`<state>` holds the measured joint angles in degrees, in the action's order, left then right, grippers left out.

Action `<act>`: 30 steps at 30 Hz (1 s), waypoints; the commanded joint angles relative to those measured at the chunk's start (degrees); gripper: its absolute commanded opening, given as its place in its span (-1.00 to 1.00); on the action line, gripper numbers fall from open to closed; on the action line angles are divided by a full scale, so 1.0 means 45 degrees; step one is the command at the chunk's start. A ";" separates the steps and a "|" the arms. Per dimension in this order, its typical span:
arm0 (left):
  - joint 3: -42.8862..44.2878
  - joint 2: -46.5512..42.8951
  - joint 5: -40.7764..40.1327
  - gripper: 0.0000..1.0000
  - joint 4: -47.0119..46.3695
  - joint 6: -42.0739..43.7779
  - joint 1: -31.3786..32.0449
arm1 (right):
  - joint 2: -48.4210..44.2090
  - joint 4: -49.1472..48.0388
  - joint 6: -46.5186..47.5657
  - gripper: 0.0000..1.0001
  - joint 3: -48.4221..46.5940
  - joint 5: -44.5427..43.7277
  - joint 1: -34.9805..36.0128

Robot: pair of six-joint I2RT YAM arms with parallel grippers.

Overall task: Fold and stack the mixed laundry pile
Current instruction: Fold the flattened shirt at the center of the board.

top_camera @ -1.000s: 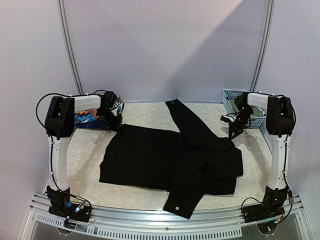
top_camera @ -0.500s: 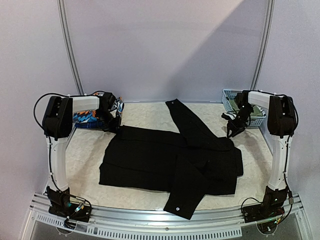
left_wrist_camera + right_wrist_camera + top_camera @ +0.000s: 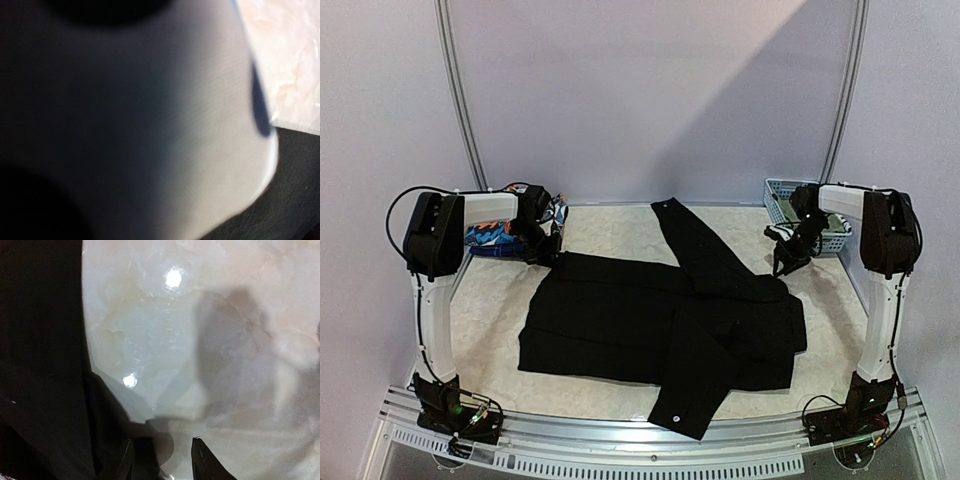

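The black jacket lies spread flat across the middle of the table, one sleeve running to the back and one to the front edge. My left gripper (image 3: pixel 548 252) is low at the jacket's back-left corner; its jaws do not show. The left wrist view is filled by a blurred pale surface (image 3: pixel 210 150), with black cloth (image 3: pixel 295 190) at the lower right. My right gripper (image 3: pixel 162 460) is open just above the table at the jacket's back-right edge (image 3: pixel 40 365), its left finger (image 3: pixel 125 460) over the black cloth. It also shows in the top view (image 3: pixel 782 262).
An orange-blue-white print piece (image 3: pixel 490 235) lies bunched at the back left beside my left arm. The light-blue lattice basket (image 3: pixel 782 200) stands in the back-right corner behind my right arm. Bare marble table (image 3: pixel 200 340) lies under my right gripper.
My right gripper has risen slightly and opened near the jacket's back-right edge. My left arm has shifted a little to the left. The jacket lies as before.
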<state>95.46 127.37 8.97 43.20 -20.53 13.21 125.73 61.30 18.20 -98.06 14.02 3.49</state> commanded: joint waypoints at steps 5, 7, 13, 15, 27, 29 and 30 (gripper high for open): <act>-0.0363 -0.0565 -0.0002 -1.00 0.0197 0.0080 -0.0136 | -0.0808 0.0035 -0.0165 -0.20 0.0081 0.0134 0.0146; -0.0373 -0.0585 0.0035 -1.00 0.0189 0.0066 -0.0126 | -0.0371 -0.0013 -0.0157 -0.20 0.0276 0.0141 0.0180; -0.0438 -0.0718 -0.0015 -1.00 0.0264 0.0166 -0.0126 | 0.0249 -0.0087 -0.0162 -0.22 0.0331 -0.0136 0.0337; -0.0480 -0.0764 -0.0040 -1.00 0.0264 0.0175 -0.0137 | 0.0400 -0.0028 -0.0124 -0.26 0.0274 -0.0282 0.0393; -0.0278 -0.0777 -0.0345 -1.00 0.0041 0.0140 -0.0262 | 0.1807 0.0277 0.0188 -1.00 -0.1308 -0.1167 0.0690; 0.0130 -0.0616 -0.0377 -1.00 -0.0005 0.0097 -0.0386 | 0.2134 0.0263 0.0110 -1.00 -0.2100 -0.1257 0.0712; 0.0356 -0.0472 -0.0359 -1.00 0.0005 0.0087 -0.0420 | 0.2254 0.0282 0.0071 -1.00 -0.2482 -0.1260 0.0725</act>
<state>94.04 126.02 8.43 43.46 -20.12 13.02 131.09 64.90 18.70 -104.12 10.92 6.11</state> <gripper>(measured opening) 0.011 0.016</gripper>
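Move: Just below the open right fingers, about 2 cm down, 1 cm back and 1 cm left, lies the shirt's far right corner. From that hand, the middle of the sleeve is some 11 cm ahead and 17 cm left, the blue basket about 17 cm ahead and 10 cm right. The left hand already has the shirt's far left corner between its fingers; from it the far right corner is some 53 cm right and 6 cm back. Bobbing up about 4 cm, then sinking some 5.5 cm and easing slightly back and left, the right hand comes down on the shirt's far right corner with fingers still part-open and shuts them to pinch its edge. With them shut it edges about 1 cm forward, while the left hand stays put and keeps its grip on the other far corner. ##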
